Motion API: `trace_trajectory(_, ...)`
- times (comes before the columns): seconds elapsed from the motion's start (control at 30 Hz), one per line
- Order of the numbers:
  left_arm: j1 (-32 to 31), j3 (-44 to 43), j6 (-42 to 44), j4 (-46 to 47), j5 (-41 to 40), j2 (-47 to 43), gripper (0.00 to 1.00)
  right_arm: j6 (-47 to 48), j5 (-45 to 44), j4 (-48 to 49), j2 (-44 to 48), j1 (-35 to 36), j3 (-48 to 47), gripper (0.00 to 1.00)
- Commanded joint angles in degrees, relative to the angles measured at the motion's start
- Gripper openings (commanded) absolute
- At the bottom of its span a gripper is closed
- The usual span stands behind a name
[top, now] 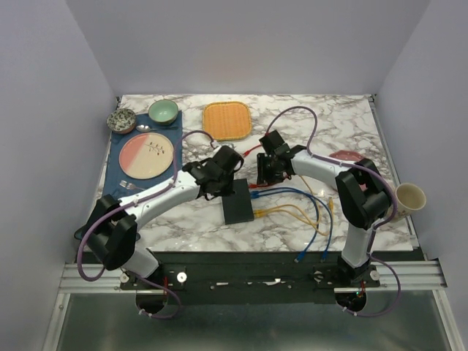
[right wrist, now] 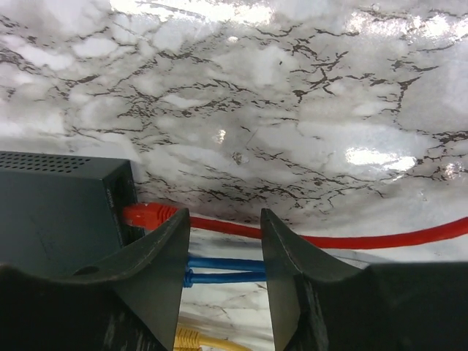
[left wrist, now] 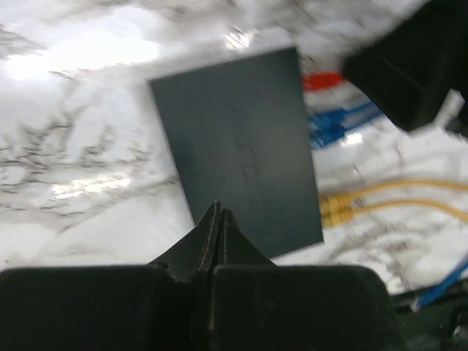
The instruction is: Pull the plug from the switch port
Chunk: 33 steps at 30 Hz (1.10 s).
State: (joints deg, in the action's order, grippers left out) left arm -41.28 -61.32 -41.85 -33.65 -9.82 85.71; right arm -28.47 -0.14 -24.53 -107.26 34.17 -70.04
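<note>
The switch (top: 238,203) is a flat matte-black box lying mid-table. A red plug (right wrist: 146,216) sits in the port at the end of its socket edge, and its red cable (right wrist: 365,240) runs off to the right. My right gripper (right wrist: 224,213) is open just beside the red plug, its fingers (right wrist: 157,252) either side of the cables and gripping nothing. Blue plugs (left wrist: 340,124) and yellow plugs (left wrist: 336,208) fill other ports. My left gripper (left wrist: 218,212) is shut and empty, its tips over the switch's top (left wrist: 241,146). They do not touch it.
A blue placemat (top: 115,179) with a pink plate (top: 146,156) and two bowls lies at the left. An orange woven mat (top: 226,121) is at the back. A cup (top: 409,197) stands at the right edge. Loose blue and yellow cable ends (top: 314,234) trail toward the front.
</note>
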Motion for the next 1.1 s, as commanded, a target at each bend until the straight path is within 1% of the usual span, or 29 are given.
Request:
trace_trajectory(0.0, -7.0, 0.8, 5.5, -2.7, 4.4, -2.1, 0.0, 0.3, 0.5, -3.1, -0.1, -0.2, -3.6, 0.52)
trace_trajectory(0.07, -9.9, 2.3, 6.1, -2.7, 6.0, -2.7, 0.0, 0.3, 0.5, -3.3, -1.3, -0.3, -5.2, 0.52)
trace_trajectory(0.23, -13.8, 5.4, 6.8, -1.9, 9.3, -1.8, 0.0, 0.2, 0.5, -4.4, -3.7, -0.4, -7.8, 0.52)
trace_trajectory(0.4, -14.8, 10.3, 4.8, 1.7, 14.6, 1.5, 0.0, 0.3, 0.5, -5.3, -6.0, -0.5, -9.4, 0.52)
trace_trajectory(0.5, -14.9, 13.3, 2.6, 6.5, 18.0, 4.5, 0.0, 0.3, -1.0, -5.5, -6.2, -0.8, -8.0, 0.52)
trace_trajectory(0.6, -14.8, 13.4, 2.4, 7.1, 17.7, 8.2, 0.0, 0.3, -1.4, -5.4, -5.6, -0.9, -6.4, 0.52)
trace_trajectory(0.67, -14.4, 12.2, 2.3, 5.6, 14.5, 10.6, 0.0, 0.4, -1.5, -5.4, -4.4, -0.9, -4.8, 0.52)
trace_trajectory(0.73, -13.3, 11.4, 1.3, 4.3, 11.7, 12.0, 0.0, 0.4, -1.0, -5.0, -3.2, -0.9, -2.7, 0.52)
trace_trajectory(0.8, -10.1, 10.8, 0.6, 4.2, 11.1, 13.9, 0.0, 0.1, -0.7, -4.6, -2.3, -0.9, -1.2, 0.52)
trace_trajectory(0.83, -8.7, 10.6, -0.2, 4.6, 11.1, 14.3, 0.0, 0.0, -0.4, -4.5, -2.1, -0.9, -0.6, 0.52)
trace_trajectory(0.87, -5.6, 10.8, -0.7, 5.2, 11.1, 14.9, 0.0, -0.1, -0.2, -4.1, -1.4, -0.9, 0.6, 0.52)
trace_trajectory(0.93, -2.4, 10.5, -1.4, 6.8, 12.0, 15.4, 0.0, -0.4, -0.2, -3.8, -1.0, -0.9, 1.4, 0.52)
trace_trajectory(1.0, 0.9, 8.9, -2.4, 7.3, 12.5, 16.4, 0.0, -0.7, 2.0, -3.3, -1.1, -0.9, 2.1, 0.52)
trace_trajectory(1.07, 2.6, 6.5, -3.8, 7.3, 12.7, 17.5, 0.0, -1.0, 3.6, -3.2, -1.3, -0.9, 2.2, 0.52)
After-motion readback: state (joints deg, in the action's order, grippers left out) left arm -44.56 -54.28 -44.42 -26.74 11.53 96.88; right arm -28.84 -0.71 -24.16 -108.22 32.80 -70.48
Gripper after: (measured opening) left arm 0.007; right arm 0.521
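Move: The switch's middle lies about 3 cm back and 6 cm to the right of the left hand, some 9 cm below it. From that hand the blue plugs are 2 cm back and 10 cm right, the yellow plugs 7 cm back and 11 cm right. From the right hand the red plug is about 4 cm left, level with it fore and aft and 2 cm below. Left hand swings about 13 cm back and down, then pushes forward on the switch's near edge; open right hand bobs. ##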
